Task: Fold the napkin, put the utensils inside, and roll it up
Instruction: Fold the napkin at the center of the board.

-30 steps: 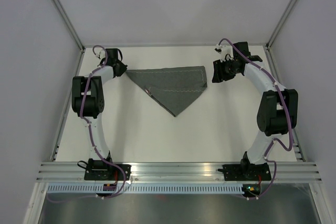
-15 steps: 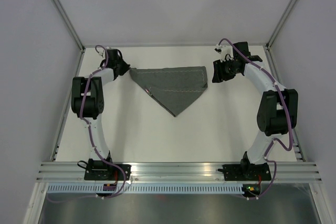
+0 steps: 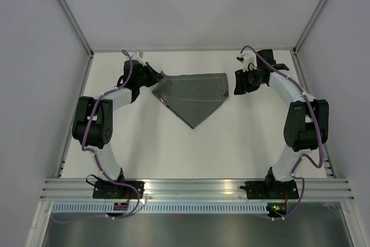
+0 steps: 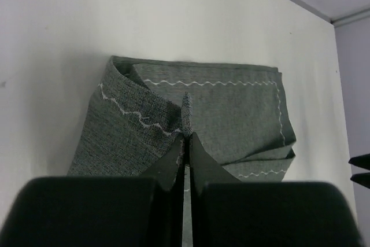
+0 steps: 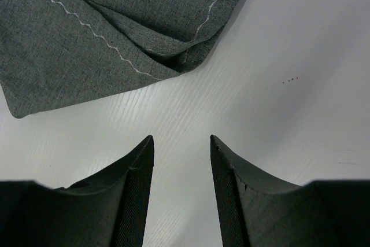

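Observation:
The dark grey napkin (image 3: 193, 98) lies folded into a triangle at the back of the table, point toward the front. My left gripper (image 3: 157, 78) is shut on the napkin's left corner and holds it lifted over the cloth; in the left wrist view a pinch of the napkin (image 4: 231, 114) sticks up between my closed fingertips (image 4: 186, 137). My right gripper (image 3: 236, 82) is open and empty just right of the napkin's right corner; the right wrist view shows that corner of the napkin (image 5: 115, 33) ahead of my gripper (image 5: 181, 138). A thin dark utensil lies along the napkin's front-left edge.
The white table (image 3: 191, 148) is walled by pale panels with an aluminium rail along the near edge (image 3: 196, 188). Both arm bases sit on that rail.
My left gripper has moved right and toward the middle, dragging the napkin's left corner up and over the cloth. The right arm has barely moved.

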Robot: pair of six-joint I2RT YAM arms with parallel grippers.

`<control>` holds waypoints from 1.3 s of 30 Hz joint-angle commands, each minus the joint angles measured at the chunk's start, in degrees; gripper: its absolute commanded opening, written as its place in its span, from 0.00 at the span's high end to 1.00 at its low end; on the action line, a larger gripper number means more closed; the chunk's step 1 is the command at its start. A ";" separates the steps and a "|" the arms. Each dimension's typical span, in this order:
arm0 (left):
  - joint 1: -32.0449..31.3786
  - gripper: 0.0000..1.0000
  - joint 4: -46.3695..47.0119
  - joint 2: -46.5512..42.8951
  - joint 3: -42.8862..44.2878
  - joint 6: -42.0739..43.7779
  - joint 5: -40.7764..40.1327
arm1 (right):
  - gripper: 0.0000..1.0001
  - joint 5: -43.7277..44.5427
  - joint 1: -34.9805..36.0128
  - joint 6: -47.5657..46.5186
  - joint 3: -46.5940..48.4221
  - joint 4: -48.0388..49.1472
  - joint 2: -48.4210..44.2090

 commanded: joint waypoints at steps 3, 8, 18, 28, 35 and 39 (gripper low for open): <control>-2.27 0.98 5.60 -5.24 -2.17 8.31 7.73 | 0.50 0.25 0.28 -1.08 -1.40 -0.47 -4.65; -3.94 0.98 7.35 -7.61 -5.78 10.95 12.31 | 0.50 0.34 0.19 -1.35 -2.90 -0.82 -6.32; -6.76 0.98 5.60 -11.13 -8.68 17.89 16.36 | 0.50 0.43 0.28 -1.70 -4.39 -1.00 -7.46; -6.94 0.98 0.94 -12.72 -3.94 20.80 14.24 | 0.50 1.13 0.37 -2.05 -4.92 -1.52 -8.25; -6.85 0.98 -0.55 -12.36 -2.71 21.86 14.60 | 0.50 1.05 0.37 -2.32 -5.10 -1.88 -8.87; -6.85 0.98 -1.17 -12.19 -2.09 22.21 15.82 | 0.50 1.13 0.37 -2.49 -5.27 -2.14 -9.31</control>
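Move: The left gripper already holds the napkin's left corner raised off the table. The napkin's centre, where the corner is to go, lies about 17 cm to its right, 7 cm back and 7 cm below. The exposed fork end is roughly 10 cm back and 2 cm right, also about 7 cm below; the folded near corner is some 25 cm back and 17 cm right. From the right hand, the centre is about 25 cm left, 2 cm ahead and 7 cm lower. Keep the left gripper shut on the napkin corner and draw it diagonally back and to the right, about 7 cm each way, over the napkin towards its centre. Swing the wrist some 25 degrees clockwise and tip the fingers up as you go, then stop travelling and lift, to end about 5 cm higher. Ease the open, empty right hand back about 3 cm. ##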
